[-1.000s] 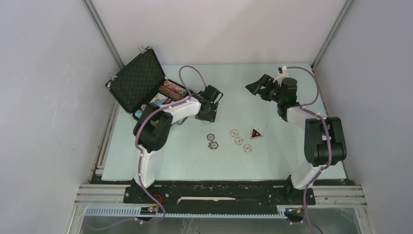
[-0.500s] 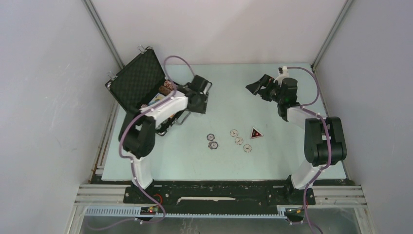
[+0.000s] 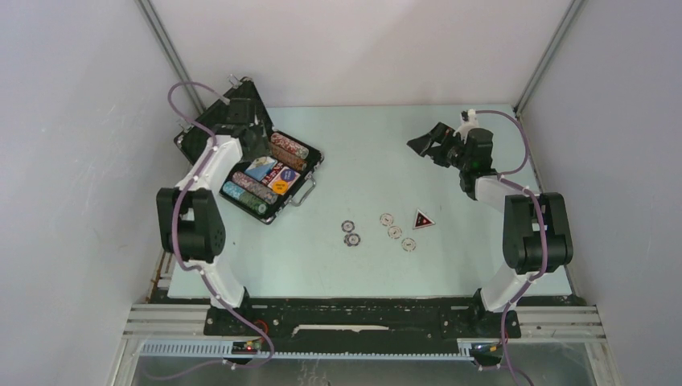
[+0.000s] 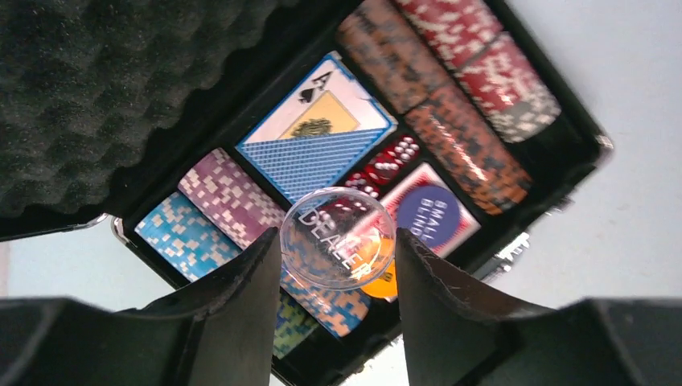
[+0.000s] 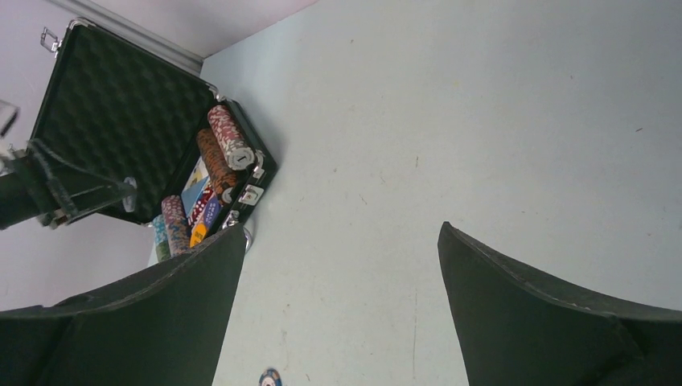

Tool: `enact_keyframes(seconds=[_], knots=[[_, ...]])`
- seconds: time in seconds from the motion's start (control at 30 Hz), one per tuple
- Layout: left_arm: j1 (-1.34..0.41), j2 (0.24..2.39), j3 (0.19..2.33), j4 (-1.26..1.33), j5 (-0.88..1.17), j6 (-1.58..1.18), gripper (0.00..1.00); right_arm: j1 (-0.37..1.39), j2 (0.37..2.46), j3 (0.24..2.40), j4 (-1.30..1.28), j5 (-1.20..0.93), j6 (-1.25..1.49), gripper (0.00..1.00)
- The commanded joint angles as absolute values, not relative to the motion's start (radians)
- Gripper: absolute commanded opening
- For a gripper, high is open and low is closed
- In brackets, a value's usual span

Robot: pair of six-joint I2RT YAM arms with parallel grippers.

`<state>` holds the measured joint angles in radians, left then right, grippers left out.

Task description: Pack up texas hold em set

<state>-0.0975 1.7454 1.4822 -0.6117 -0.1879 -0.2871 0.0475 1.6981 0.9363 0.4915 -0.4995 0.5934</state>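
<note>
The black case (image 3: 299, 153) lies open at the back left, its foam lid (image 3: 217, 133) upright. Inside it are rows of poker chips (image 4: 229, 197), a blue card deck (image 4: 318, 133), red dice (image 4: 390, 161) and a blue "small blind" button (image 4: 428, 215). My left gripper (image 4: 338, 273) hangs over the case, shut on a clear round "dealer" button (image 4: 338, 237) by its rim. Several loose chips (image 3: 351, 239) and a red triangular piece (image 3: 423, 219) lie mid-table. My right gripper (image 5: 342, 229) stands open and empty above bare table at the back right.
The case's silver handle (image 3: 304, 193) points toward the table's middle. Grey enclosure walls stand close behind and left of the case. One loose chip (image 5: 269, 376) shows at the bottom of the right wrist view.
My left arm has swung from beside the case's right edge to the back left, over the open case near its lid, carrying the clear button. The right arm has not moved.
</note>
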Motion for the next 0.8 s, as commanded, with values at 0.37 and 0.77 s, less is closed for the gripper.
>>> enact_keyframes(seconds=[0.37,0.77], knots=[[-0.009,2.037,1.670,-0.536,-0.114,-0.320,0.41,0.032,1.703,0.968,0.548,-0.520,0.615,1.00],[-0.003,2.131,1.753,-0.556,-0.097,-0.308,0.49,0.029,1.709,0.967,0.560,-0.530,0.622,1.00]])
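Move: The clear dealer button is already in the left fingers. The deck of cards in the open case lies about 5 cm ahead of that hand, roughly level sideways and some 12 cm below. The red dice are 5 cm to the right of the deck and 3 cm nearer; the orange chip stack is 7 cm to its right and 4 cm farther out; the purple chip stack is about 9 cm nearer. From the right hand the deck lies some 48 cm left, 3 cm ahead and 12 cm below. Still pinching the clear dealer button, the left hand lowers it into the case towards the deck, sinking about 9 cm while reaching some 6 cm forward. It also drifts a little left at first; most of the drop comes early, then it eases, with the fingers tipping slightly farther down. They keep their grip. ##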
